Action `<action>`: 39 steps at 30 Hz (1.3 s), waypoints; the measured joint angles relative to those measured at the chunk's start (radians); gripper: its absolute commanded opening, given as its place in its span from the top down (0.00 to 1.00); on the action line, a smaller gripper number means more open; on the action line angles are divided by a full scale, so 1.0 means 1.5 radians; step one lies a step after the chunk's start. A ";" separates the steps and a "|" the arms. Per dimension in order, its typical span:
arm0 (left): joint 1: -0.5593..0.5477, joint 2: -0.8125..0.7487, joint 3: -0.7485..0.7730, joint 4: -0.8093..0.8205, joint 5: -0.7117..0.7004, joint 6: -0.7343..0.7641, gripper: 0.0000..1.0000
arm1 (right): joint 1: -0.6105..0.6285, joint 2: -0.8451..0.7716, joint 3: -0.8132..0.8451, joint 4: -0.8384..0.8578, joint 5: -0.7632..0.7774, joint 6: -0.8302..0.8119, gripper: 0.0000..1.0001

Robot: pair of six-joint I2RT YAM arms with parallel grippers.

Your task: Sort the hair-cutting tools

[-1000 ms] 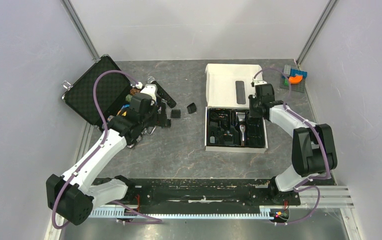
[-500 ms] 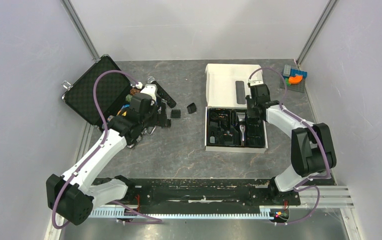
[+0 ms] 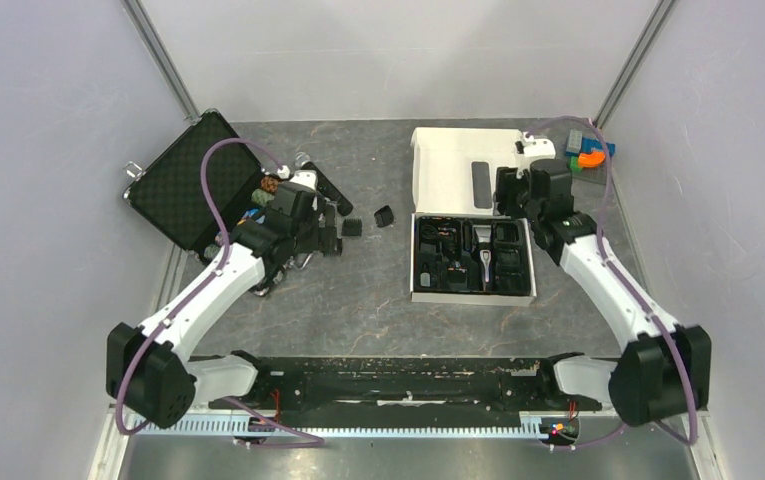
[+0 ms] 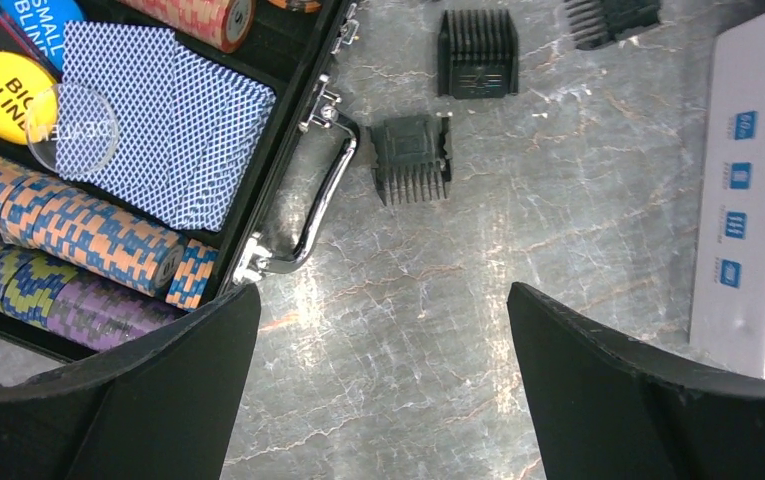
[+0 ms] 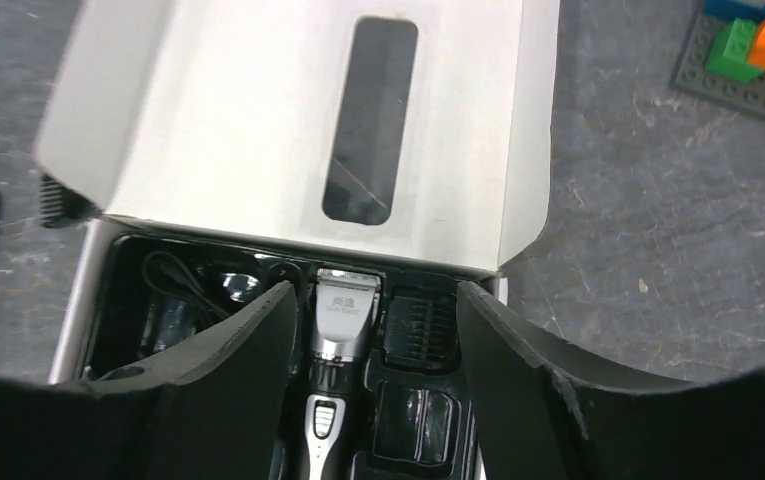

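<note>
A white box holds a black tray (image 3: 423, 272). The silver-and-black hair clipper (image 5: 343, 330) lies in it, with a black comb attachment (image 5: 423, 325) in the slot to its right. My right gripper (image 5: 376, 300) hovers open above them, holding nothing; in the top view the right gripper (image 3: 506, 200) is at the tray's far edge. More comb attachments (image 4: 413, 158) (image 4: 478, 65) lie on the table beside the poker case. My left gripper (image 4: 383, 300) is wide open over bare table just short of them; the top view shows the left gripper (image 3: 330, 232) by the case.
An open poker case (image 4: 288, 130) with chips and cards (image 4: 158, 120) lies at the left. A black microphone (image 3: 328, 188) rests behind the loose combs. The box lid (image 5: 258, 120) lies flat behind the tray. A grey plate with coloured bricks (image 5: 748, 60) sits at the far right.
My right gripper has opened and pulled back up from the tray, its elbow swinging out to the right. The left arm has shifted slightly forward.
</note>
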 measured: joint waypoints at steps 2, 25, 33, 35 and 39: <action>0.000 0.024 0.012 -0.007 -0.010 -0.014 0.01 | 0.000 -0.043 -0.025 0.033 -0.016 0.004 0.28; -0.006 0.378 0.169 -0.019 -0.016 -0.086 0.42 | 0.000 -0.164 -0.172 0.160 -0.076 0.004 0.17; -0.009 0.440 0.205 -0.019 -0.009 -0.085 0.48 | 0.000 -0.164 -0.173 0.162 -0.076 0.004 0.17; -0.010 0.451 0.212 -0.020 -0.008 -0.085 0.51 | 0.000 -0.164 -0.173 0.163 -0.076 0.004 0.17; -0.013 0.477 0.224 -0.019 -0.006 -0.085 0.57 | 0.000 -0.162 -0.173 0.165 -0.076 0.004 0.17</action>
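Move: The comb by the case handle lies about 6 cm ahead of the left hand, 3 cm to its right and some 14 cm below. The chrome handle is about 4 cm ahead and 2 cm left of that hand; a second comb is 11 cm ahead and 8 cm right, a third 13 cm ahead and 15 cm right, all about as low. From the right hand, over the clipper box, the handle comb is roughly 35 cm left, 3 cm back and 17 cm down. The left hand sinks about 13 cm onto the comb beside the case handle, reaching some 6 cm forward and edging to its right as it goes, while the wrist tips some 20 degrees steeper and the wide-open fingers close to about half, ending low over the comb and still descending; contact can't be seen. The empty right hand draws back about 3 cm and rises slightly above the clipper box, levelling its wrist a little and opening its fingers wider, then waits there. ##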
